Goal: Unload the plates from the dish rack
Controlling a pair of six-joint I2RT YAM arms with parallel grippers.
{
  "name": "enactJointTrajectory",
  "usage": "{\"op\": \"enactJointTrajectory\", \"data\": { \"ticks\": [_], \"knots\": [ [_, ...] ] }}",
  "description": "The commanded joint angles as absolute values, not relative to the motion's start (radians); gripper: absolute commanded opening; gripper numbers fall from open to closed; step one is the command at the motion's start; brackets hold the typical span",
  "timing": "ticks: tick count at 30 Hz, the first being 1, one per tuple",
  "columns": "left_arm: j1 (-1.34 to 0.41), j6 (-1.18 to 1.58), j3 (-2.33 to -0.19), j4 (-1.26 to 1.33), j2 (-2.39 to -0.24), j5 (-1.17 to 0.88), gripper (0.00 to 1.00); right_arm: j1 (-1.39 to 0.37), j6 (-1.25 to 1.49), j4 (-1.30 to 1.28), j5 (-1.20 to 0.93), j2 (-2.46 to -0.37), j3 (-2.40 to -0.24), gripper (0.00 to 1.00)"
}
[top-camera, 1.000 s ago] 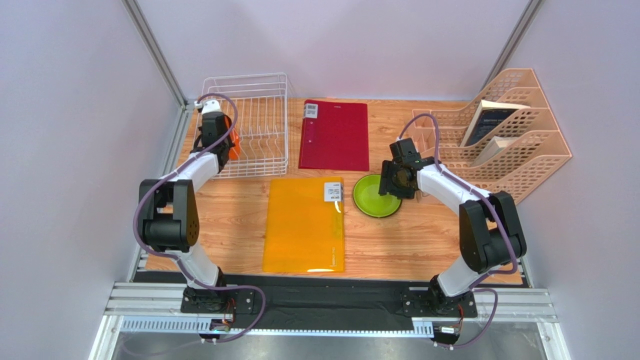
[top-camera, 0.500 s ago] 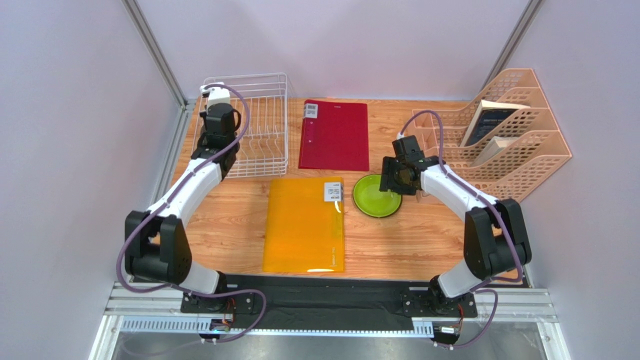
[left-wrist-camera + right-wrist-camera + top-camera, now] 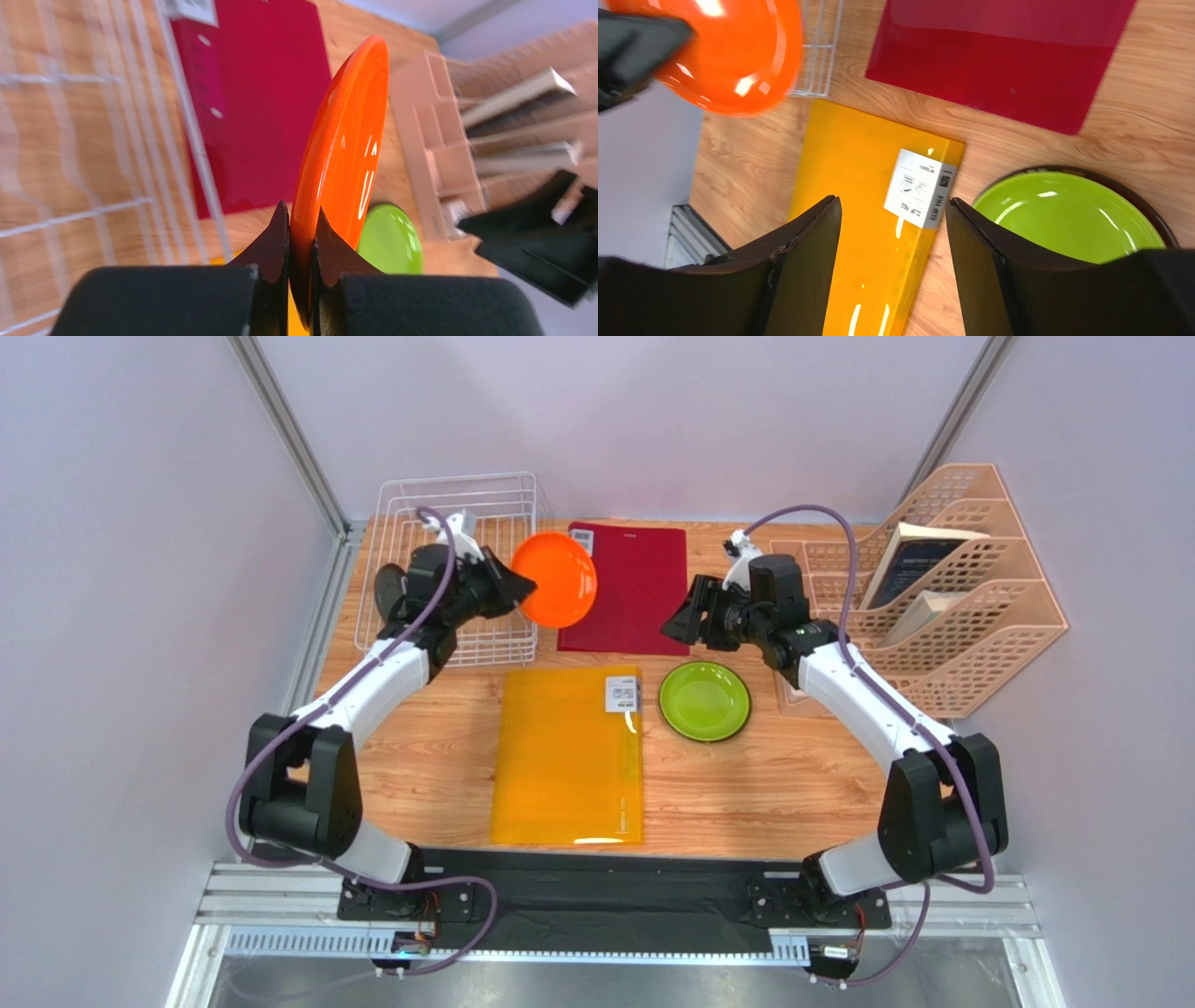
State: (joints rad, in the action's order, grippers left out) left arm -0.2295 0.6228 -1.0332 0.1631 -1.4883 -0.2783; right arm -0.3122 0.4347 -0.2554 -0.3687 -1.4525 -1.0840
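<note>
An orange plate [image 3: 554,577] [image 3: 344,140] [image 3: 724,56] hangs in the air at the right side of the white wire dish rack [image 3: 456,476] [image 3: 189,133]. My left gripper [image 3: 508,588] [image 3: 302,217] is shut on its rim. A lime green plate [image 3: 704,702] [image 3: 1071,217] [image 3: 389,241] lies flat on the table right of the yellow folder, and a dark brownish rim shows round its edge in the right wrist view. My right gripper [image 3: 683,623] [image 3: 892,203] hovers open and empty above the table, left of and above the green plate.
A dark red folder [image 3: 624,588] lies beside the rack, partly under the raised orange plate. A yellow folder [image 3: 568,756] with a white label lies in front of it. A peach slotted file organiser [image 3: 940,595] holding books stands at the right.
My left arm has lifted the orange plate out of the rack and swung it right. My right gripper has risen off the green plate and moved back towards the red folder.
</note>
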Motion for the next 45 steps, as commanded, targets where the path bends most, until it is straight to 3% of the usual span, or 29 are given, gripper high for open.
{"op": "enactJointTrajectory", "data": {
  "ticks": [1, 16, 18, 21, 23, 24, 25, 26, 27, 28, 29, 31, 35, 42, 45],
  "knots": [
    [-0.288, 0.785, -1.017, 0.333, -1.516, -0.474, 0.0, -0.319, 0.498, -0.098, -0.506, -1.482, -1.117, 0.62],
    [-0.434, 0.854, -1.029, 0.454, -1.623, -0.549, 0.0, -0.321, 0.526, 0.041, -0.578, -1.575, -1.095, 0.59],
    [-0.443, 0.851, -1.011, 0.489, -1.62, -0.543, 0.0, -0.321, 0.529, 0.058, -0.584, -1.585, -1.092, 0.52],
    [-0.451, 0.85, -1.009, 0.503, -1.626, -0.561, 0.0, -0.319, 0.529, 0.087, -0.606, -1.598, -1.085, 0.14],
    [-0.451, 0.851, -1.006, 0.506, -1.631, -0.564, 0.0, -0.315, 0.535, 0.1, -0.629, -1.598, -1.071, 0.0],
    [-0.451, 0.85, -1.006, 0.505, -1.629, -0.56, 0.03, -0.311, 0.538, 0.098, -0.62, -1.589, -1.063, 0.0],
    [-0.451, 0.836, -1.005, 0.496, -1.628, -0.554, 0.12, -0.301, 0.545, 0.097, -0.608, -1.582, -1.043, 0.0],
    [-0.451, 0.824, -1.005, 0.482, -1.623, -0.545, 0.3, -0.295, 0.543, 0.089, -0.598, -1.569, -1.031, 0.0],
    [-0.451, 0.807, -1.006, 0.433, -1.62, -0.516, 0.34, -0.288, 0.545, 0.074, -0.562, -1.542, -1.022, 0.0],
    [-0.451, 0.758, -1.014, 0.401, -1.606, -0.494, 0.47, -0.273, 0.528, 0.028, -0.542, -1.523, -1.002, 0.0],
    [-0.451, 0.733, -1.017, 0.368, -1.598, -0.473, 0.51, -0.265, 0.519, 0.008, -0.522, -1.505, -0.99, 0.0],
    [-0.446, 0.652, -1.023, 0.287, -1.569, -0.405, 0.58, -0.239, 0.494, -0.094, -0.445, -1.445, -0.97, 0.0],
    [-0.431, 0.51, -1.048, 0.137, -1.505, -0.206, 0.6, -0.199, 0.459, -0.242, -0.332, -1.352, -0.913, 0.0],
    [-0.408, 0.29, -1.077, -0.046, -1.375, 0.253, 0.88, -0.166, 0.456, -0.393, -0.184, -1.279, -0.85, 0.0],
    [-0.365, 0.236, -1.077, -0.054, -1.345, 0.319, 0.9, -0.16, 0.462, -0.411, -0.175, -1.29, -0.844, 0.0]
  ]
}}
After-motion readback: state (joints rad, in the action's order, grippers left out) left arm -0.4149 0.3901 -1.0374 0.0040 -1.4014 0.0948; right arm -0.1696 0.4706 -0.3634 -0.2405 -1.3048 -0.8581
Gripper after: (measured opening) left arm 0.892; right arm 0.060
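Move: My left hand still holds the orange plate by its rim, the plate's middle about 5 cm ahead, 3 cm to the right and 2 cm lower. The waiting right gripper is some 25 cm to that hand's right, 6 cm back and 3 cm lower. From my right hand the orange plate is about 22 cm left, 11 cm ahead, nearly level; the green plate is 5 cm right, 4 cm back, 14 cm below; the red folder is 10 cm left, 21 cm ahead, 16 cm below. My left hand carries the orange plate about 12 cm right and a little back, turning clockwise, while my half-open right hand eases about 4 cm left to meet it and pinches the rim. My left then opens wide, lets go and withdraws leftward towards the rack; my right swings the plate some 12 cm right, back and down towards the green plate, turning clockwise. ##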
